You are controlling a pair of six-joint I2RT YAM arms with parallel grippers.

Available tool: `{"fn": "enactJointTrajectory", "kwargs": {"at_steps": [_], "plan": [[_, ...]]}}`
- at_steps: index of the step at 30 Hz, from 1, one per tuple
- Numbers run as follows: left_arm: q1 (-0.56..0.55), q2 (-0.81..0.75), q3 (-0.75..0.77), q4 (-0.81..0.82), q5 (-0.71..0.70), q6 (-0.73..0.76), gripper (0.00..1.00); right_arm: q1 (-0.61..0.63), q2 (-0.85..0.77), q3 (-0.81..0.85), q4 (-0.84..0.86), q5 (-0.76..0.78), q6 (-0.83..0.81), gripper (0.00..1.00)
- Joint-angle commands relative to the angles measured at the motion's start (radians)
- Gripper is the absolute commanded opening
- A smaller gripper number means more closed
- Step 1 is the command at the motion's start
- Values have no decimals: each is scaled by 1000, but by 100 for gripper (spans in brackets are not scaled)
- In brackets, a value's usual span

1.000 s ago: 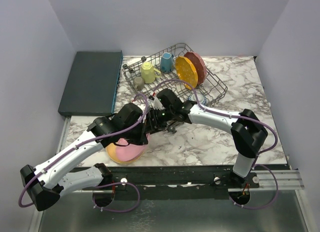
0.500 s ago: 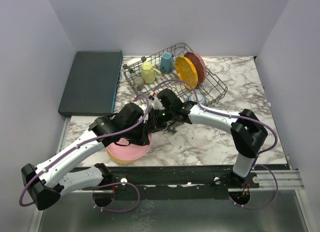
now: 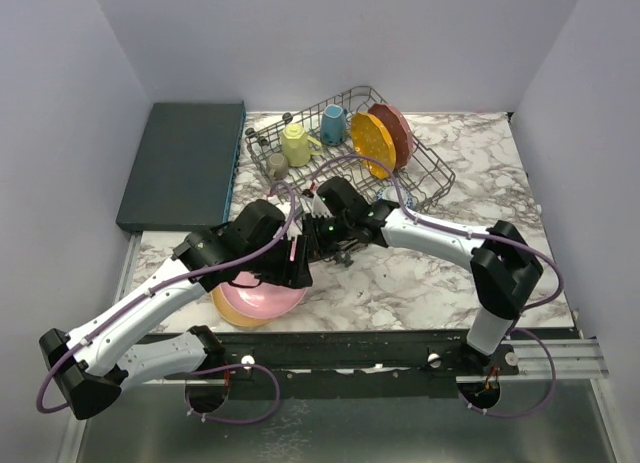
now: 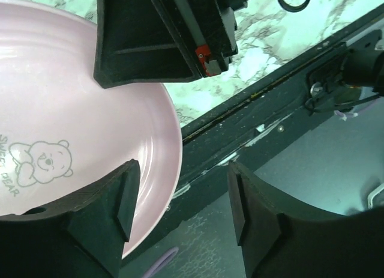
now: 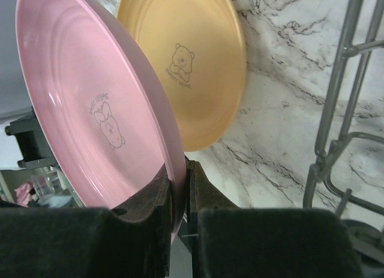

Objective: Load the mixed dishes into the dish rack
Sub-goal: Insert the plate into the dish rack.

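Note:
A pink plate (image 3: 262, 298) (image 5: 90, 110) is tilted up off the marble at the front left, and my right gripper (image 3: 308, 245) (image 5: 180, 176) is shut on its rim. Behind it lies a tan plate (image 5: 192, 62) (image 3: 221, 305). My left gripper (image 3: 298, 273) (image 4: 183, 212) stands open right beside the pink plate (image 4: 60, 140), its fingers (image 4: 102, 224) apart and gripping nothing. The dish rack (image 3: 420, 188) at the back holds a yellow mug (image 3: 295, 143), a blue mug (image 3: 333, 125), a grey-green mug (image 3: 277, 165), an orange dotted plate (image 3: 372, 143) and a dark red plate (image 3: 395, 131).
A flat dark teal slab (image 3: 185, 163) lies at the back left. Rack wires (image 5: 342, 110) rise close to the right gripper's right side. The table's front edge and a dark rail (image 4: 252, 128) run just below the pink plate. White walls enclose three sides.
My left gripper has opened and let go of the pink plate. My right gripper has shut on the plate's rim. The plate has shifted slightly right, covering more of the tan one.

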Motion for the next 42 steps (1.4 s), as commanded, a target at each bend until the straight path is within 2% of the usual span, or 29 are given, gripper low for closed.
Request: {"fn": "enactJointTrajectory", "kwargs": {"at_steps": [1,12,17,29,35,42], "plan": [[1,-5,61,42,58,0,68,4,-91,8,-55,94,-49,1],[2,-5,151,136,45,-9,85,2,-226,49,-214,376,-146,0],[2,-42,167,197,45,7,99,-6,-278,82,-282,546,-197,0],[3,-122,105,214,-37,7,99,-31,-306,265,-388,969,-361,0],[4,-163,42,218,-73,1,99,-32,-247,357,-389,1155,-457,0],[3,-212,-44,251,-99,-10,99,-32,-177,403,-293,1294,-608,0]]}}
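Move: The right hand holds the pink plate by its rim; the free rack slot beside the orange plate is about 24 cm ahead and 12 to its right, nearly level. The orange plate stands some 27 ahead and 18 right, the blue-patterned bowl 16 ahead, 22 right and 8 below, and the yellow plate 10 back, 14 left and 11 below. From the open left hand the slot is about 28 ahead, 10 right and slightly below. Right hand swings the pink plate up about 18 cm, right and forward over the rack; left opens wider, rising. ##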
